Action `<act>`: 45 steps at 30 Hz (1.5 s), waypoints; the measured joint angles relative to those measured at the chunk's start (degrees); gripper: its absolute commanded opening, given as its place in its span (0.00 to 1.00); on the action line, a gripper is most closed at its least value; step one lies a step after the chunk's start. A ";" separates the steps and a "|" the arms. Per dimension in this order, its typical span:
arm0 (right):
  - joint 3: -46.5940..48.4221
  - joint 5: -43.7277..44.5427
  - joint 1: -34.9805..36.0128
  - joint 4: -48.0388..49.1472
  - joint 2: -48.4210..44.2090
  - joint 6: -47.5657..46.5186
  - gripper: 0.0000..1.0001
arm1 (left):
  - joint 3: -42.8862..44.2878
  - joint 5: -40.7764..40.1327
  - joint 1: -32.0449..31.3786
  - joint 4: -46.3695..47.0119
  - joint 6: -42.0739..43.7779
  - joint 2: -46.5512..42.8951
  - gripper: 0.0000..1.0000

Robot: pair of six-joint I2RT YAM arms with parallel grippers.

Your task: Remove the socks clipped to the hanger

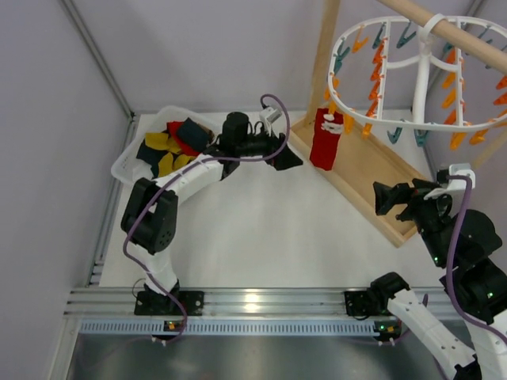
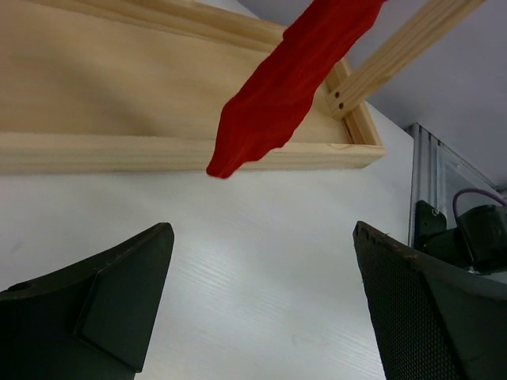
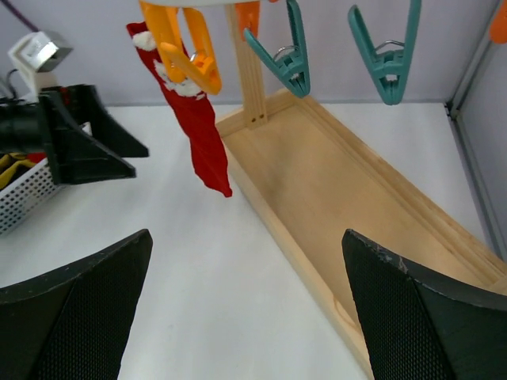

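Note:
One red sock point(image 1: 324, 142) with a white mark hangs from an orange clip point(image 3: 188, 49) at the left end of the white oval hanger point(image 1: 420, 79). It also shows in the left wrist view point(image 2: 277, 87) and the right wrist view point(image 3: 203, 138). My left gripper point(image 1: 287, 156) is open and empty, just left of the sock and well above the table point(image 2: 261, 261). My right gripper point(image 1: 386, 198) is open and empty over the wooden base, right of the sock point(image 3: 245, 269). Yellow point(image 1: 162, 142), navy point(image 1: 192, 133) and red socks lie in a white basket point(image 1: 127, 162).
The hanger hangs from a wooden stand with a long tray-like base point(image 1: 372, 182) and an upright post point(image 1: 326, 47). Empty teal clips point(image 3: 281, 55) and orange clips dangle from the hanger. A metal rail point(image 1: 103, 214) borders the table on the left.

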 measured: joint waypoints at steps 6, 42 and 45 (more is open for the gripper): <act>-0.02 -8.22 0.00 -0.17 -0.42 -0.61 1.00 | 8.24 7.34 -1.38 5.90 3.17 8.74 0.98; 1.07 -14.99 0.00 -0.15 -1.16 1.62 0.99 | 4.87 -13.00 -14.32 19.96 -5.64 11.72 0.00; 4.72 -13.07 0.00 -0.39 0.00 3.56 0.99 | 0.96 -22.58 -16.52 20.70 -5.11 7.30 0.00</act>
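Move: About 10 cm to the left hand's right, some 2 cm ahead and with its middle about 5 cm higher, hangs the red sock. The orange clip at its top is roughly 13 cm right, 2 cm ahead and 12 cm up. The stand's wooden base lies below, its middle about 26 cm right, 7 cm ahead and 22 cm down. From the right hand the sock is some 22 cm ahead, 15 cm left and 9 cm lower. Reaching right about 12 cm to the red sock with open fingers, the left hand swings some 20 degrees clockwise, then dips about 6 cm while drawing back and shuts its fingers, pinching the lower part. Keeping the pinch, it rises nearly 5 cm and turns back counter-clockwise. The empty right hand eases about 5 cm left, turning counter-clockwise, then starts back and up. ##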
